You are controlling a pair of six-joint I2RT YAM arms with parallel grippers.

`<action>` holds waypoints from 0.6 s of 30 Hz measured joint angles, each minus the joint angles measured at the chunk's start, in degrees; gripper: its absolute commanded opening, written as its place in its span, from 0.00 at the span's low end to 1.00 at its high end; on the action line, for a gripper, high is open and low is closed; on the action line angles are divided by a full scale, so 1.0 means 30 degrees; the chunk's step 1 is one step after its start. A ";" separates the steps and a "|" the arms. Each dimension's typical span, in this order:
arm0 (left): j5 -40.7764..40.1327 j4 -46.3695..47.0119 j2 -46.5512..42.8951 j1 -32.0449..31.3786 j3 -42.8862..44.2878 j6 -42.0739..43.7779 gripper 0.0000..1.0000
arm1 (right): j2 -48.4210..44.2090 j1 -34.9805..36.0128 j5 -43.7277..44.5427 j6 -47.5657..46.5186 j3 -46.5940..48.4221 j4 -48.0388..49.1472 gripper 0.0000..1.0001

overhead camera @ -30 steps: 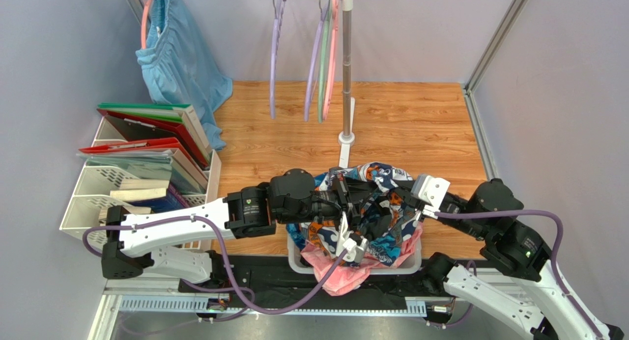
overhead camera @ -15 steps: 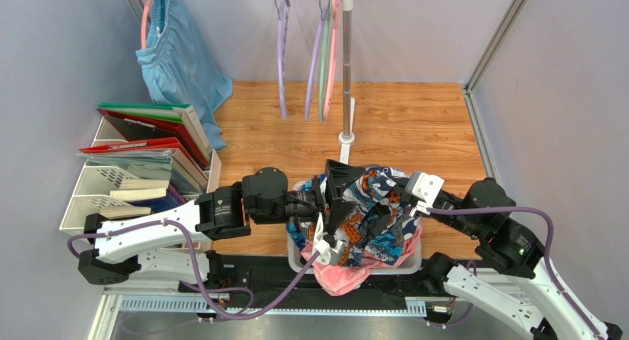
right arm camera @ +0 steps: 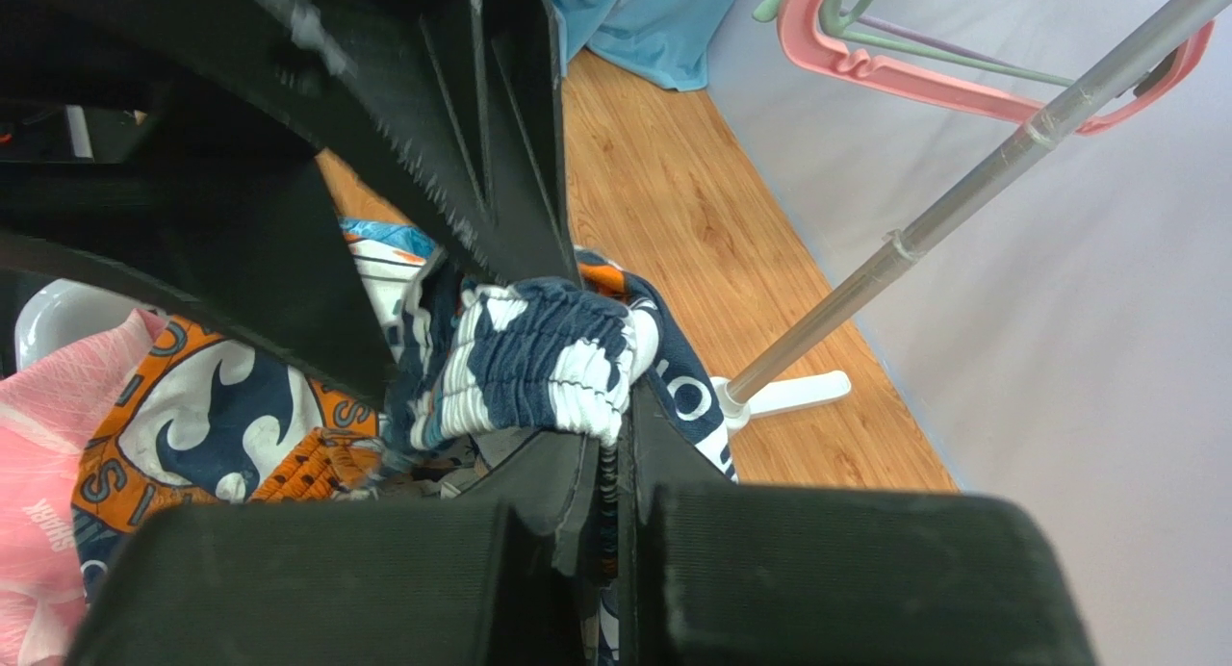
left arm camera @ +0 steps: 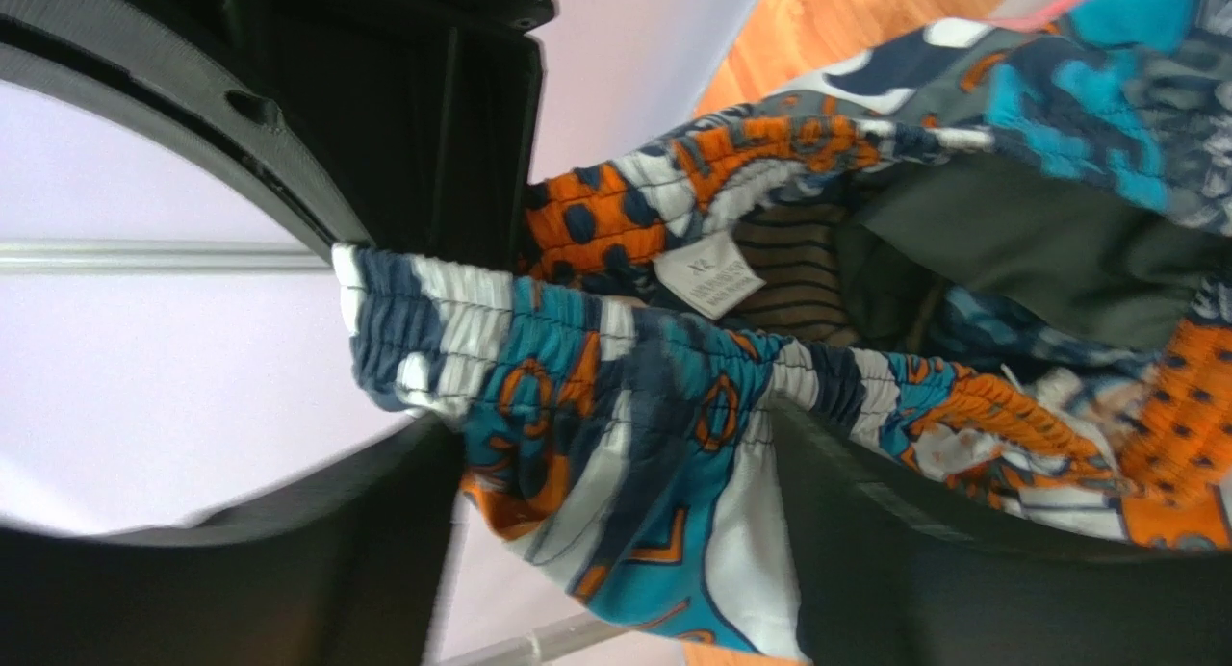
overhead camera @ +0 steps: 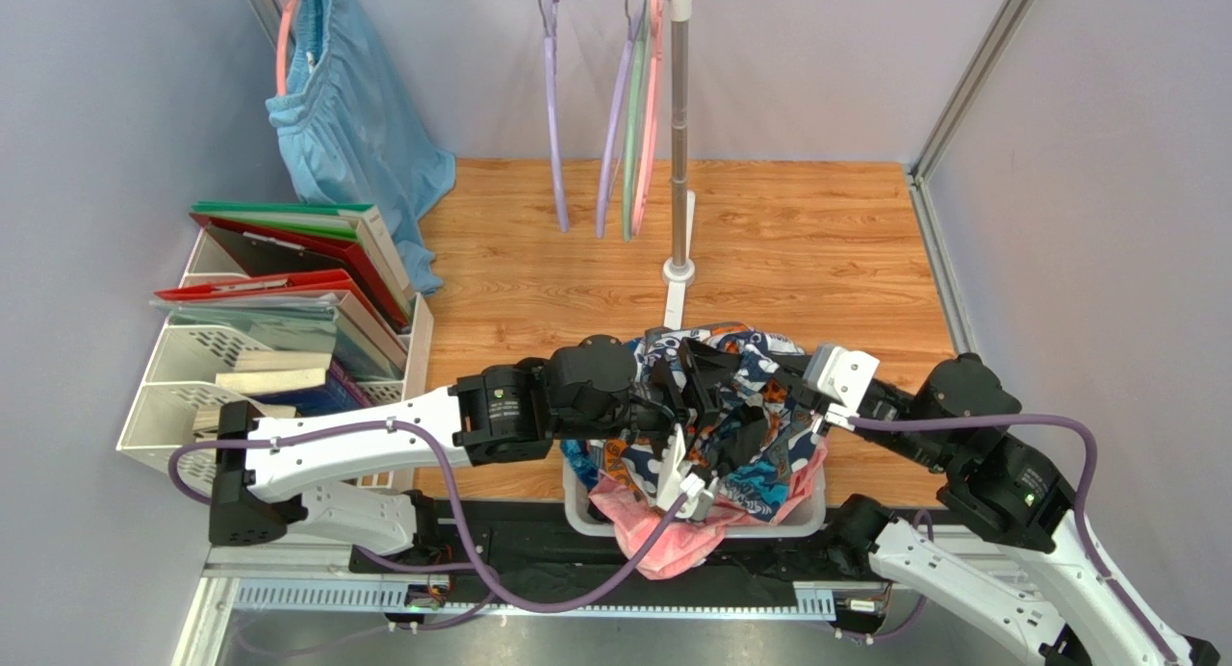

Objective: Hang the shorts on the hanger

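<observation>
The printed shorts lie bunched over a white basket at the near edge. My right gripper is shut on a fold of the shorts' waistband, which is pinched thin between its fingers. My left gripper is open, its fingers wide apart, with the gathered waistband stretched across the gap. Two lavender hangers hang on the rail at the back, away from both grippers.
A pink garment spills over the basket's front. A pink and a green hanger hang by the rack pole. Plain light-blue shorts hang at the back left. A file rack stands on the left.
My left gripper drew back to the left with its jaws spread, then moved right again into the shorts. The left lavender hanger swung slightly right. The right gripper kept its hold.
</observation>
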 measured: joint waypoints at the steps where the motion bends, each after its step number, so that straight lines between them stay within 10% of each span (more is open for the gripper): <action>1: -0.0240 0.0444 0.0189 0.0000 0.0000 0.0117 0.45 | -0.0117 0.0000 -0.0066 0.0000 0.0000 -0.0022 0.00; 6: -0.1253 0.1719 0.0255 0.0087 0.0036 -0.0087 0.02 | -0.0532 0.0000 -0.0095 0.0000 0.0000 -0.0160 0.03; 13: -0.1341 -0.0153 0.0102 0.0874 0.2011 -0.1909 0.00 | 0.0138 0.0000 0.2106 0.0131 0.0036 0.0918 0.73; 18: -0.0656 -0.3300 0.1086 0.3650 0.6448 -0.7053 0.00 | 0.1443 0.0000 0.4612 0.0138 0.1144 0.1260 0.82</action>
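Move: The near stretch of the shorts' waistband lies between my open left fingers, only a centimetre or so ahead and 2 cm to the right, at finger height. It is roughly 5 cm left and 1 cm back of my right hand, which still pinches the waistband's neighbouring part. From my left hand, the laundry bin is some 25 cm below, 5 cm back and straight under sideways; the rack post stands about 20 cm ahead, 3 cm left; the purple hanger hangs roughly 20 cm ahead, 15 cm left, 10 cm higher. I shut my left fingers on the waistband while edging forward and up, then carry it up and forward ever faster, drifting left, about 11 cm in all, the wrist swinging some 20 degrees counter-clockwise and rolling. Once the left pinches, my right hand opens wide, letting go, and shifts about 4 cm forward, rising slightly and turning clockwise. ##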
